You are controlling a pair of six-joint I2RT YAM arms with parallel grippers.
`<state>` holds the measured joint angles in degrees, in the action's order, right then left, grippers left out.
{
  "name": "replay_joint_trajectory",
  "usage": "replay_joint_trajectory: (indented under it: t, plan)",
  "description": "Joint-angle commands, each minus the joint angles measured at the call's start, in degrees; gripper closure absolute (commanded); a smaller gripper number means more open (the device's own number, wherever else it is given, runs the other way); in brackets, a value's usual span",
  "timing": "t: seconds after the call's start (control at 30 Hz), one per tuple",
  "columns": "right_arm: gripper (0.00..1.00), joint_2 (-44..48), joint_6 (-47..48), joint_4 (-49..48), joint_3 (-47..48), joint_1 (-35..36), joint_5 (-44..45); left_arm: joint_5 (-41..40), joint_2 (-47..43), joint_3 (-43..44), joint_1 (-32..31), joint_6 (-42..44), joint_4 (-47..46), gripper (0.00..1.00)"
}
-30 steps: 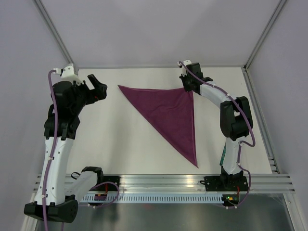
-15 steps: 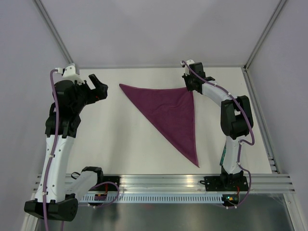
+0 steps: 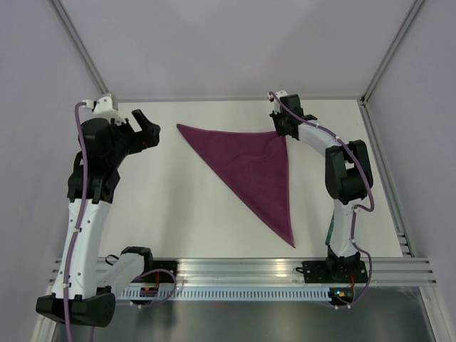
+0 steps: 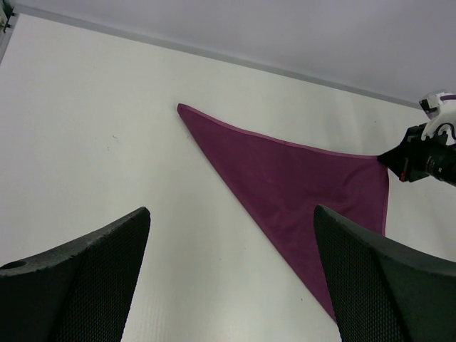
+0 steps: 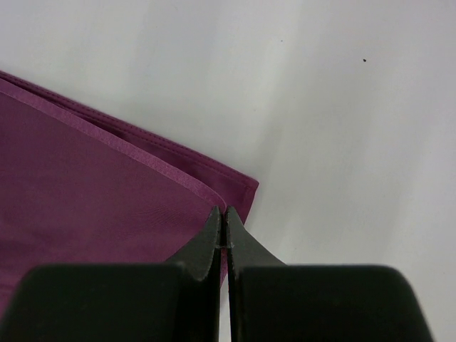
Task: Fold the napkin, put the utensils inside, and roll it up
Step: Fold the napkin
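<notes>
The magenta-purple napkin [image 3: 256,167] lies folded into a triangle on the white table, with points at the far left, far right and near right. My right gripper [image 3: 282,132] is at the far right corner. In the right wrist view its jaws [image 5: 224,210] are pressed together on the upper layer's corner of the napkin [image 5: 85,192]. My left gripper [image 3: 146,128] hangs open and empty above the table, left of the napkin's left point. The napkin [image 4: 299,178] shows between its spread fingers [image 4: 107,256]. The knife is out of view.
Bare white table [image 3: 178,206] lies left of and in front of the napkin. The back wall edge [image 3: 235,100] runs just behind the cloth. A metal rail [image 3: 249,267] crosses the near edge by the arm bases.
My right gripper has shifted slightly right and back with the napkin's far right corner, drawing the top edge a little to the right. The left arm has barely moved.
</notes>
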<state>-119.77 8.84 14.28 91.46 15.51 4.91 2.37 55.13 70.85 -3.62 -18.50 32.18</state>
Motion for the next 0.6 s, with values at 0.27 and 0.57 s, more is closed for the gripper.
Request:
replay_joint_trajectory:
  t: [0.27,0.57]
  plan:
    - [1.0,-2.5,-0.2,-1.0,2.4,-1.1,1.3,1.7,0.1,-1.1,0.1,-1.4,-2.9,0.0]
    - [0.56,-3.5,-1.0,-0.7,3.3,-1.5,2.4,2.0,0.2,-1.8,0.0,-0.7,-3.6,0.0]
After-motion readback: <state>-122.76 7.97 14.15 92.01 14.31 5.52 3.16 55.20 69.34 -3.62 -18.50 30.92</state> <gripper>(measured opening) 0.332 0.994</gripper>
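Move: The right hand still pinches the folded-over napkin corner; the napkin's far-right corner beneath lies about 1 cm ahead, 2 cm right and 3 cm below. The fold's far-left tip is some 40 cm left and 3 cm ahead, its near tip about 42 cm back and 3 cm right. From the left hand, the far-right corner lies roughly 23 cm ahead, 46 cm right and 29 cm below. Right hand sinks about 2.5 cm, easing right, then part-opens by the napkin's far-right corner, releasing the held corner. ##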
